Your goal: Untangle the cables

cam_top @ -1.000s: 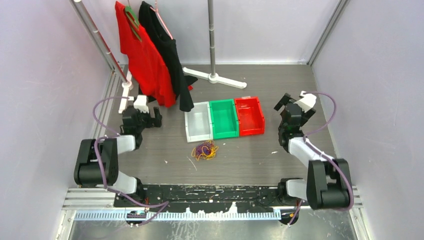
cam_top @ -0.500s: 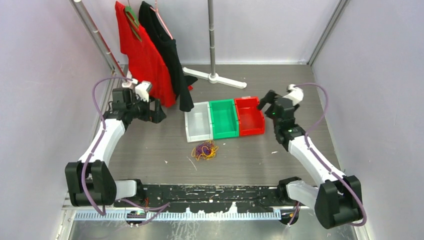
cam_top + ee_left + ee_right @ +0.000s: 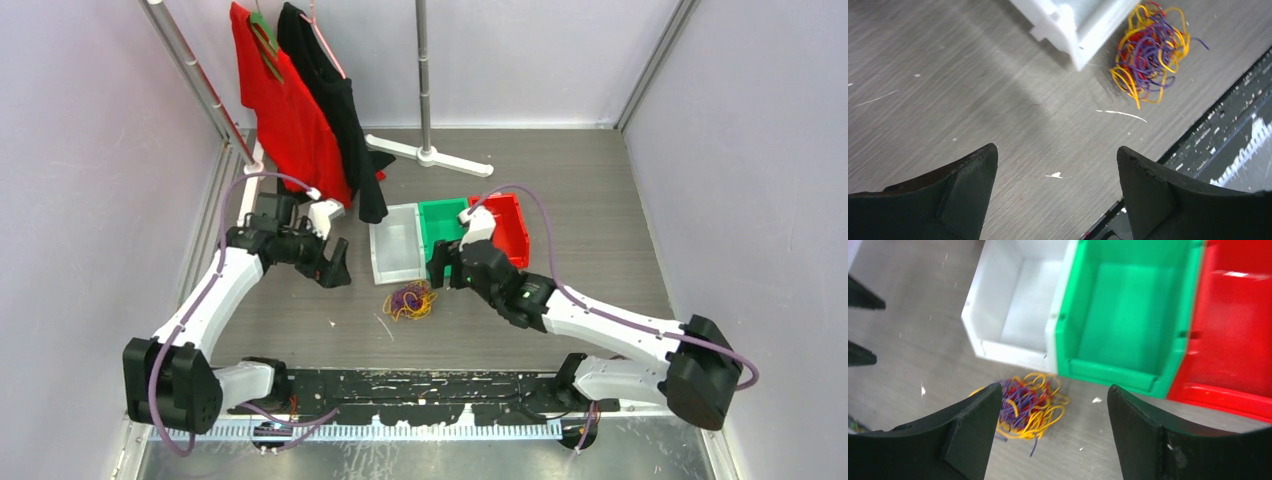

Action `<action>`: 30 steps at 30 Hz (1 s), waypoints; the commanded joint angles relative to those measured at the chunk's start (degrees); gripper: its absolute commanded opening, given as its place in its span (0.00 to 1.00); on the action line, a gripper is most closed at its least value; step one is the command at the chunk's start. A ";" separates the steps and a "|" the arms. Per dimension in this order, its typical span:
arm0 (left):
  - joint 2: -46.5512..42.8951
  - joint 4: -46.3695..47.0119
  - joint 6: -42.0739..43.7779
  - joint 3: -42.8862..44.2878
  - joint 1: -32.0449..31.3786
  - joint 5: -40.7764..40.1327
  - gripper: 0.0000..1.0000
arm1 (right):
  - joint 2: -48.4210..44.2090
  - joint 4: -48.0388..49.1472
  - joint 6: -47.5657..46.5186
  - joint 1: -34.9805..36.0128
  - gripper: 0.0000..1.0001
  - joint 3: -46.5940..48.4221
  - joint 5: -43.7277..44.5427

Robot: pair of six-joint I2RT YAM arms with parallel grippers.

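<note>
The cables (image 3: 410, 300) are one tangled wad of orange-yellow, purple and red wire, lying on the table just in front of the white bin (image 3: 378, 252). My left gripper (image 3: 335, 270) hovers to the wad's left, open and empty. In the left wrist view the cables (image 3: 1148, 55) lie far ahead and to the right of the gripper (image 3: 1055, 149). My right gripper (image 3: 446, 268) hangs to the wad's right, open and holding nothing. In the right wrist view the cables (image 3: 1028, 407) sit by the inner side of the left finger of the gripper (image 3: 1053, 387).
A white bin (image 3: 1013, 352), a green bin (image 3: 1113, 372) and a red bin (image 3: 1218, 395) stand side by side behind the wad. A red shirt (image 3: 285, 110) and a black shirt (image 3: 340, 100) hang at the back left. A white stand base (image 3: 430, 155) sits behind the bins.
Both arms have swung in from the table's sides toward the wad: the left gripper moved right and nearer, the right gripper moved left past the red bin. The wad has not moved.
</note>
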 commanded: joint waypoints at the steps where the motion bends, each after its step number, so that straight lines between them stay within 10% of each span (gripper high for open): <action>1: -1.93 -3.22 1.56 1.81 -4.51 0.07 0.88 | 3.54 3.22 1.30 3.36 0.79 0.53 -3.42; 30: 18.06 10.70 -3.89 1.24 -24.35 -2.94 0.63 | 0.56 8.18 6.82 3.86 0.58 -8.15 -1.38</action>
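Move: Off to the left hand's right, about 14 cm over, 5 cm back and 12 cm down, lies the cable tangle. From the right hand the same tangle is some 7 cm left, 6 cm back and 15 cm below. Just beyond the tangle stand the bins: the white bin about 11 cm farther out and 2 cm left of it, the green bin roughly 12 cm farther out and 7 cm right of it. Closing in on the cable tangle from both sides: the left hand sweeps about 10 cm right and 5 cm back, nearly level at first, then sinks about 7 cm while turning some 20 degrees clockwise. The right hand mainly lowers 5 cm, easing back 3 cm. Both grippers partly narrow but stay open, with no touch visible. ##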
